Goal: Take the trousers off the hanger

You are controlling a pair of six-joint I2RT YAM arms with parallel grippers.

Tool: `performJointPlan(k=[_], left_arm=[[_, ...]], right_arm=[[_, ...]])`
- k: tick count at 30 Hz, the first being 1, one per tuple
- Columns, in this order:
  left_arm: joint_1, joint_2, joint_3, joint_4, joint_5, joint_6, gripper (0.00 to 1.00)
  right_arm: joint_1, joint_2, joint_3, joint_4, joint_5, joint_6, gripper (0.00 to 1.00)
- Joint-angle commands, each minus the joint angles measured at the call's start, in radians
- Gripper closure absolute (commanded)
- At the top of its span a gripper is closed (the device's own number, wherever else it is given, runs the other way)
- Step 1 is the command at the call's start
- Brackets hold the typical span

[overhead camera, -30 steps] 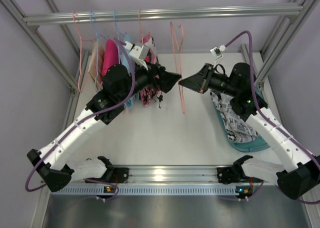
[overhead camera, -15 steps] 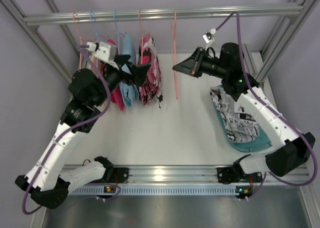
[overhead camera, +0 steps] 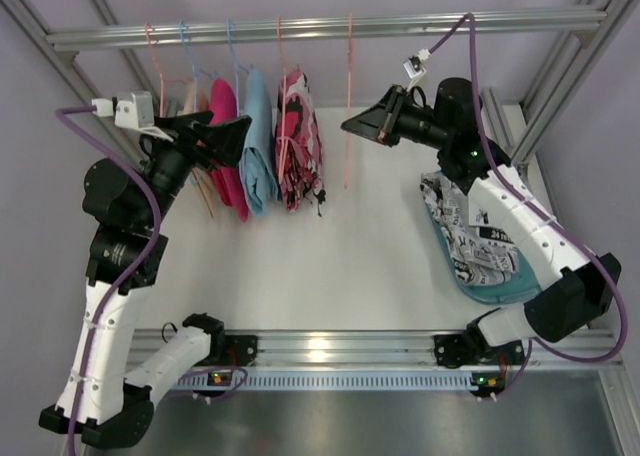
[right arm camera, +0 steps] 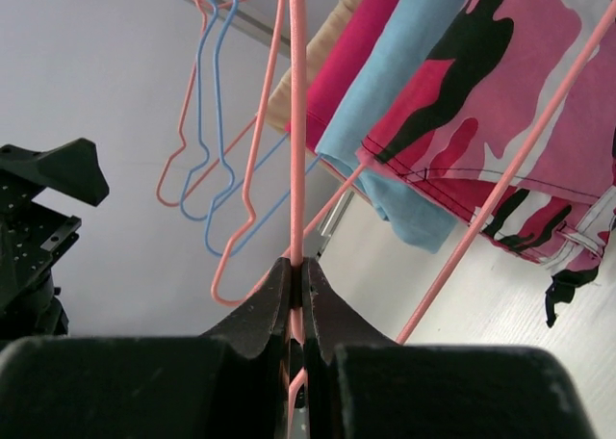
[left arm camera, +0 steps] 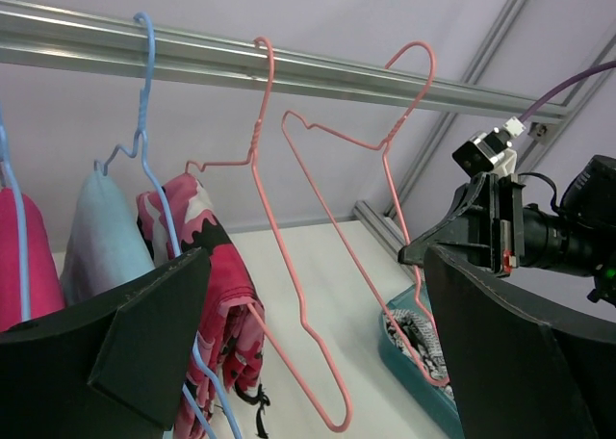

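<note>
The pink-red trousers with black and white patches hang folded over a pink hanger on the rail; they also show in the left wrist view and the right wrist view. My left gripper is open and empty, to the left of them by the other hung garments; its jaws stand wide apart in the left wrist view. My right gripper is shut on the wire of an empty pink hanger that hangs from the rail right of the trousers. The comic-print trousers lie in a teal bin.
A light-blue garment, a magenta one and a tan one hang left of the trousers. The metal rail crosses the back. Slanted frame posts stand at both sides.
My left arm has swung back to the left, away from the middle. My right gripper has carried the empty pink hanger up and back, and it now hangs straight from the rail.
</note>
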Motion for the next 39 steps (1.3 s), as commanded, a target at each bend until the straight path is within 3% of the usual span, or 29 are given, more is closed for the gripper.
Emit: performJointPlan(k=[1, 16, 32, 35, 36, 39], left_arm=[[0.010, -0.001, 0.003, 0.013, 0.038, -0.049, 0.01], [0.036, 0.017, 0.023, 0.013, 0.038, -0.081, 0.01], [0.037, 0.054, 0.009, 0.013, 0.084, -0.066, 0.02], [0.037, 0.086, 0.037, -0.007, 0.121, -0.049, 0.01], [0.037, 0.097, 0.049, -0.040, 0.148, -0.040, 0.01], [0.037, 0.135, 0.100, -0.089, 0.195, -0.038, 0.02]], right_arm=[[0.015, -0.059, 0.032, 0.090, 0.034, 0.014, 1.00], [-0.018, 0.235, 0.336, -0.051, -0.075, 0.051, 1.00], [-0.026, 0.212, 0.236, -0.097, -0.133, 0.010, 1.00], [-0.029, 0.200, 0.217, -0.100, -0.141, 0.005, 0.80], [-0.032, 0.195, 0.209, -0.100, -0.136, 0.002, 0.66], [-0.040, 0.160, 0.178, -0.100, -0.119, -0.010, 0.43]])
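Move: The right hand still pinches the near arm of the emptied pink hanger. The rail spot for its hook lies about 13 cm ahead of this hand, 2 cm left and 13 cm up. Next along the rail hang the pink camouflage trousers, some 9 cm left, 10 cm ahead and 5 cm lower, then the blue trousers, roughly 16 cm left and 10 cm ahead. From the empty left hand, the camouflage trousers are about 15 cm ahead, 6 cm right and 14 cm down. Up and forward in a small arc, drifting left, the right hand carries the pinched hanger's hook over the rail, about 4 cm forward, then sinks some 6 cm from the top of the arc to hang it there. Its fingers then open about halfway around the wire. The wide-open left hand mostly waits, edging ahead, down and right towards the camouflage trousers near the end. ##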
